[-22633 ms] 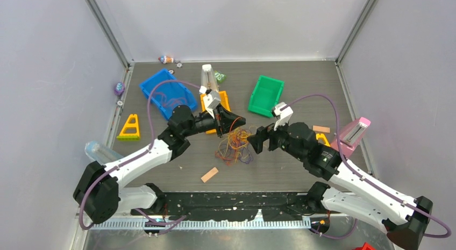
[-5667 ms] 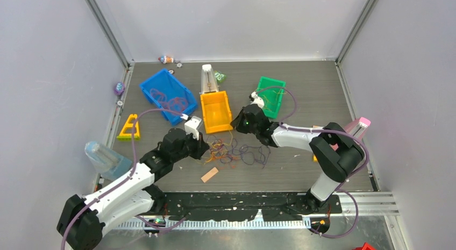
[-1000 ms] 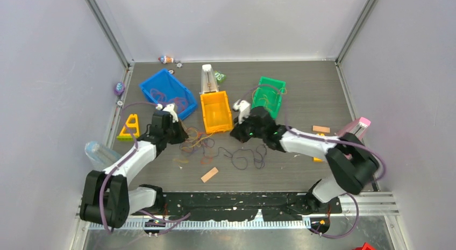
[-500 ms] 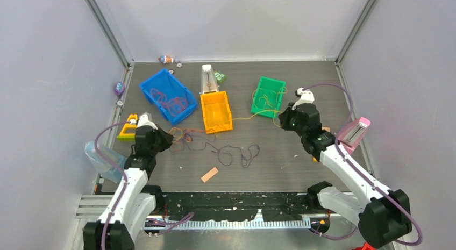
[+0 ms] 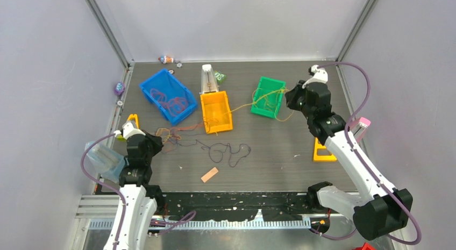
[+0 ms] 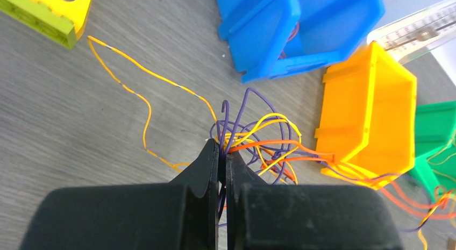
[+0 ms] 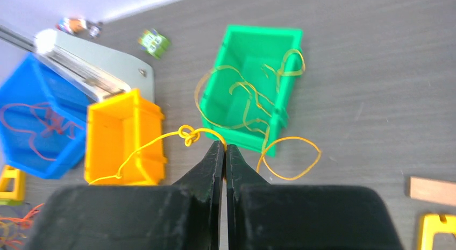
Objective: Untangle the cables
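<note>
My left gripper (image 5: pixel 156 141) (image 6: pixel 223 149) is shut on a small tangle of purple, orange and yellow cables (image 6: pixel 258 145) at the table's left. From that tangle (image 5: pixel 171 133) a dark purple strand (image 5: pixel 226 151) trails loosely to the right across the table. My right gripper (image 5: pixel 289 101) (image 7: pixel 225 147) is raised at the far right and shut on a yellow cable (image 7: pixel 161 140). This cable has a knot just before the jaws and runs back to the orange bin (image 5: pixel 216 122). More yellow loops (image 7: pixel 253 99) lie in and over the green bin (image 5: pixel 258 109). Red cables (image 5: pixel 171 103) lie in the blue bin (image 5: pixel 155 84).
A grey metronome-like object (image 5: pixel 207 78) stands behind the orange bin. A wooden block (image 5: pixel 209 175) lies near the front. A yellow triangle frame (image 5: pixel 322 153) and a pink-topped object (image 5: pixel 359 125) sit at the right. A clear bottle (image 5: pixel 102 158) is at the left.
Both arms have pulled apart, the left toward the near left and the right toward the far right. The tangle has stretched out and the yellow cable is drawn out from the orange bin.
</note>
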Tool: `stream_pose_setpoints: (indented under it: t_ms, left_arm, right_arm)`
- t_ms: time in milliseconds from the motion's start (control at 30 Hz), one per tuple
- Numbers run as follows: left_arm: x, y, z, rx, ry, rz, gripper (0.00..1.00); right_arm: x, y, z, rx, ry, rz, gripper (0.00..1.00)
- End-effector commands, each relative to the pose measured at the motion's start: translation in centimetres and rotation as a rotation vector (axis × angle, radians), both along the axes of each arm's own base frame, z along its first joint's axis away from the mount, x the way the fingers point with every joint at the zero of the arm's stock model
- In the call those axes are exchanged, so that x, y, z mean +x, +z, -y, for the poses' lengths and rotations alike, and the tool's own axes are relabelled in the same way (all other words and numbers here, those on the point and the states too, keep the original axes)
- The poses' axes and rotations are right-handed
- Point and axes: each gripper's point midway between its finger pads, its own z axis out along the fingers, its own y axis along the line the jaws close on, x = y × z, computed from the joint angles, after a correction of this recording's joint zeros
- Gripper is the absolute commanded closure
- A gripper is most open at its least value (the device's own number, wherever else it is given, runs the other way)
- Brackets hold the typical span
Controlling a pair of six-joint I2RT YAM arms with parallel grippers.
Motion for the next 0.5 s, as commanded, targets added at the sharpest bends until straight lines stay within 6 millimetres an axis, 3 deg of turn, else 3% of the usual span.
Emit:
stream_pose_setpoints:
  t_ms: [0, 33, 67, 300, 433, 467]
  left_arm:
    - [-0.4, 0.7, -1.4, 0.041, 0.064, -0.013, 1.0]
    - [-0.6, 0.5, -1.8, 0.046, 0.086, -0.018, 1.0]
    - [-0.7, 0.4, -2.0, 0.05, 0.098, -0.021, 1.0]
    - [-1.3, -2.5, -2.0, -0.01, 0.143, -0.099, 1.0]
    - [-1.6, -2.9, -2.4, -0.014, 0.176, -0.093, 1.0]
    - [-1.7, -2.9, -2.6, -0.016, 0.193, -0.094, 1.0]
  right_arm:
    - [2.0, 7.5, -0.5, 0.066, -0.005, 0.142, 0.95]
    - [2.2, 7.6, -0.3, 0.064, -0.016, 0.135, 0.95]
    - [2.6, 9.3, 0.3, 0.071, -0.042, 0.165, 0.95]
    - [4.2, 14.7, 4.1, 0.178, -0.197, 0.249, 0.95]
    - [5.0, 16.3, 2.3, 0.222, -0.094, 0.281, 0.95]
    - [5.5, 15.7, 2.1, 0.221, -0.092, 0.262, 0.95]
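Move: The left gripper holds the cable tangle, its bulk about 2 cm ahead, 4 cm right and 3 cm below; the blue box lies roughly 20 cm straight ahead and 8 cm below that hand. From the right gripper, the tangle is some 42 cm left, 8 cm back and 14 cm down; the green box is about 9 cm ahead and 5 cm left, the orange box 3 cm ahead and 26 cm left, both 20 cm below. Keep the right fingers shut on the yellow cable and pull it quickly up about 13 cm, also some 4 cm forward and then a little right, away from the tangle, tipping the fingers up roughly 10 degrees. Hold the tangle in the closed left gripper and ease it down about 3 cm, drifting slightly back and left. ##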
